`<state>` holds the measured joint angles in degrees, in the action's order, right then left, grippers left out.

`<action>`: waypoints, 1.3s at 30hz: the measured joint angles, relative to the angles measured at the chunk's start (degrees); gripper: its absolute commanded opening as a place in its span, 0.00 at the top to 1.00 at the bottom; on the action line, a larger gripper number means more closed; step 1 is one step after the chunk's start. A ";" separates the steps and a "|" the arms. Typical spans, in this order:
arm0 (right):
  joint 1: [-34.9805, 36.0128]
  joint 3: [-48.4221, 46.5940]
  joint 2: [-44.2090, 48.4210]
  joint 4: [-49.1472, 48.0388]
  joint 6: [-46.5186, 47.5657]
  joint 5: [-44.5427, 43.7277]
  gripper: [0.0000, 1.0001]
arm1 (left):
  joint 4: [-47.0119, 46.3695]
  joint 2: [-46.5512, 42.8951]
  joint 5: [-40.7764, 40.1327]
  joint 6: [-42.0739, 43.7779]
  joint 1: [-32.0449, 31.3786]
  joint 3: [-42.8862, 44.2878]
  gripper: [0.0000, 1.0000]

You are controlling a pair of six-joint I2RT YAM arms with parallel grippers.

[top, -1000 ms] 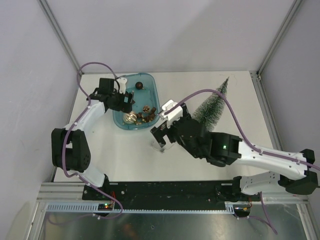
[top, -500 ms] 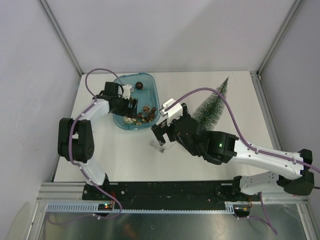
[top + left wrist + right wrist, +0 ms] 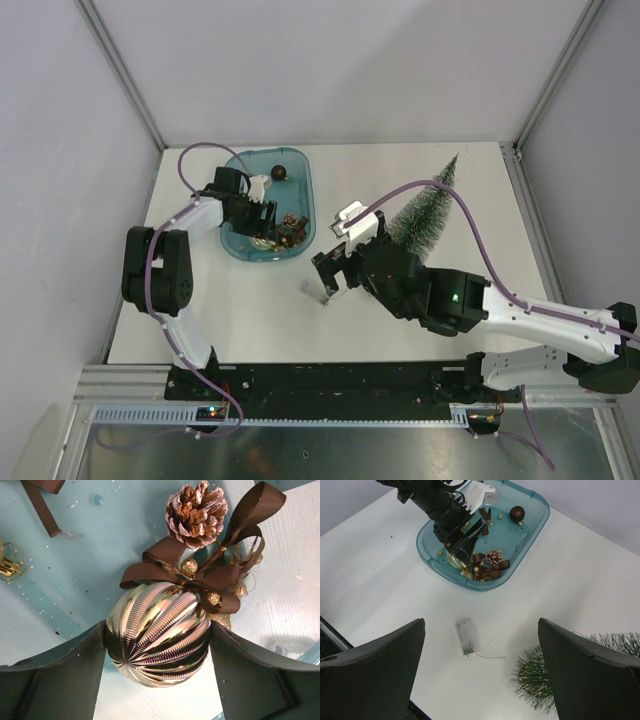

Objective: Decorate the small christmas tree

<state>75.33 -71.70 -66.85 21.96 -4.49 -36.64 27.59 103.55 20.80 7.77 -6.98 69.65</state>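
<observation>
The small christmas tree (image 3: pixel 420 215) lies on its side at the right of the table, and its bristly lower end (image 3: pixel 540 680) shows in the right wrist view. My left gripper (image 3: pixel 157 627) is down in the blue tray (image 3: pixel 75 580), shut on a ribbed gold bauble (image 3: pixel 157 645), both fingers pressed against its sides. A frosted pine cone (image 3: pixel 196 512) and a brown ribbon bow (image 3: pixel 220 575) lie just beyond the bauble. My right gripper (image 3: pixel 481 622) hangs open and empty above the table between tray and tree.
A clear battery box (image 3: pixel 464 637) with a thin wire lies on the table under the right gripper. A dark brown ball (image 3: pixel 516 513) sits at the far end of the tray (image 3: pixel 305 180). Walls close in the table at the back and both sides.
My left gripper went down into the tray and its fingers closed in on the gold bauble. The right arm shifted slightly right, still open.
</observation>
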 measured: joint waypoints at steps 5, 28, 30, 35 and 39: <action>0.11 0.35 1.14 -0.13 0.00 -0.59 0.01 | 0.07 -0.61 0.94 0.20 0.00 0.02 0.45; 1.20 0.79 18.88 -2.12 6.01 -11.41 0.01 | 3.41 -26.47 15.26 -5.84 -2.95 12.41 0.47; 1.20 0.79 21.24 -2.54 7.04 -13.25 0.01 | 3.52 -26.82 17.03 -6.80 -6.19 12.66 0.47; 1.20 0.79 26.53 -2.62 8.31 -18.58 0.01 | 4.72 -26.21 20.35 -8.28 -16.06 13.05 0.47; 1.20 0.79 29.20 -2.32 8.61 -25.88 0.01 | 5.18 -23.39 21.79 -9.07 -21.86 15.96 0.48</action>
<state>76.53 -70.91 -37.65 19.64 4.12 -62.52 32.77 80.16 42.59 -1.30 -28.84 85.60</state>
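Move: The left hand already has the striped gold bauble between its fingers, low in the tray. The tree it is bound for stands roughly 29 cm to its right and 12 cm nearer the base, its middle some 11 cm higher. The pinecone lies about 6 cm ahead and 7 cm right, the brown ribbons 8 cm right and 1 cm ahead, and the battery box 12 cm right and 13 cm back. From the empty right hand, the tree is around 8 cm ahead, 10 cm right and 17 cm below. Keeping its grip on the striped bauble, the left hand first lifts it nearly straight up out of the tray, then from about 20 cm up swings right and back towards the tree, some 27 cm up and 18 cm right in all, while the wrist turns clockwise and tips up so the fingers point more to the right and less steeply down. Meanwhile the right hand, open and empty, clears the way by going about 21 cm right and 12 cm up past the near side of the tree, turning some 25 degrees clockwise and tilting its fingers up. ##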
